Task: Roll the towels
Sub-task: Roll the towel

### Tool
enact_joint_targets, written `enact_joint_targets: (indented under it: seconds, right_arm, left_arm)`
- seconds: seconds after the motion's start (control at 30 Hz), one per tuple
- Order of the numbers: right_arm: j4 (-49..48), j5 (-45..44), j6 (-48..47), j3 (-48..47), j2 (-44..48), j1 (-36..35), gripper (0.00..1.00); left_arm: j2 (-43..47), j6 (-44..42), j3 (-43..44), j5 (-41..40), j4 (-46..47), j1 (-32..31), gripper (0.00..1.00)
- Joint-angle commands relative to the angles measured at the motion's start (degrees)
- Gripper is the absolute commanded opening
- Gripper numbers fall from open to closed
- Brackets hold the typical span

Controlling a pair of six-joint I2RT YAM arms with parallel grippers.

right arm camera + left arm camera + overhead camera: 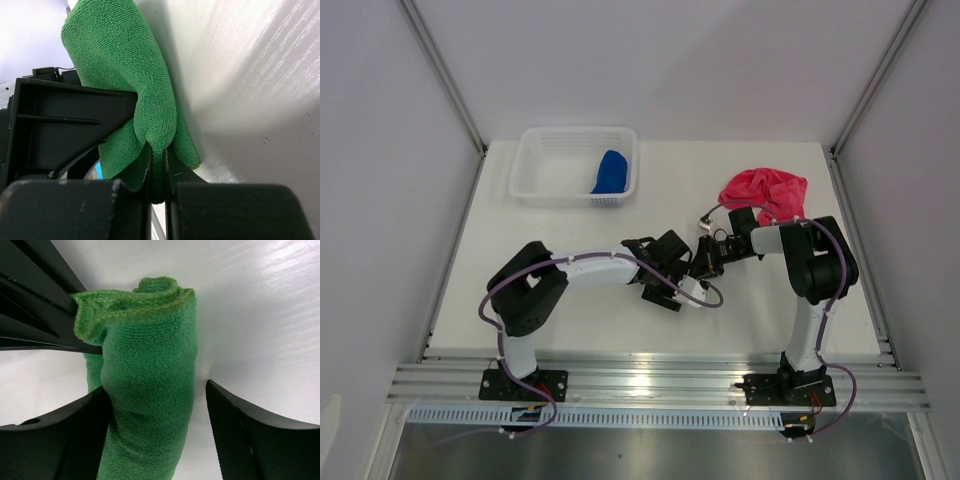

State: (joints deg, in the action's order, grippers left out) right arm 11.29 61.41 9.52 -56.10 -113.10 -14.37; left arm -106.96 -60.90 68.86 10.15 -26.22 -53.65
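A rolled green towel (150, 385) stands between the fingers of my left gripper (156, 407). That gripper is open: its left finger touches the roll, and bare table shows between the roll and its right finger. My right gripper (158, 150) is shut on a fold at the green towel's (120, 65) end. In the top view both grippers (682, 272) (706, 262) meet at mid-table and hide the green towel. A blue towel (611, 172) lies rolled in the white basket (546, 176). The pink-red towel (765, 190) lies bunched at the back right.
The white mesh basket sits at the back left of the table. The pink-red towel lies just behind the right arm's elbow (820, 258). Grey walls close in the table on three sides.
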Motion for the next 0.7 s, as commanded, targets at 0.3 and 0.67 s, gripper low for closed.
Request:
enact_joint_targets:
  seconds: [0.3,0.67]
  right_arm:
    - [7.2,-12.0,-0.6,-5.0,3.7,3.4,0.52]
    - [2.0,-19.7,-1.2,-2.1,13.9,5.5,0.56]
  left_arm:
    - [-6.4,4.5,6.5,2.5,-10.9,3.1,0.36]
    - [-7.4,13.5,13.2,10.0,-20.0,7.6,0.27]
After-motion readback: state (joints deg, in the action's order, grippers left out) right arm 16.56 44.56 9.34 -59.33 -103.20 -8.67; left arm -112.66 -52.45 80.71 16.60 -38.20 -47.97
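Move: The rolled-up green towel already stands between the left hand's open fingers, its middle about 3 cm left and 1 cm ahead of that hand and roughly 1 cm below. From the right hand, which still pinches the towel's right end, that middle is some 7 cm left, 1 cm back and 1 cm lower. The red towel lies about 17 cm ahead and 17 cm right of the right hand, the bin about 27 cm ahead and 23 cm left of the left hand, both slightly lower. The left hand eases about 2 cm forward while its fingers close from nearly wide until they pinch the green roll across both sides near its right end, then keeps that grip, creeping up and back left by roughly a centimetre each while its wrist turns counter-clockwise and tips some 15 degrees. The right hand opens its fingers at once, comes free of the towel's edge and draws off about 6 cm forward, 5 cm right and 3 cm up, away from the roll and towards the red towel, its wrist turning clockwise and tilting as it leaves. ##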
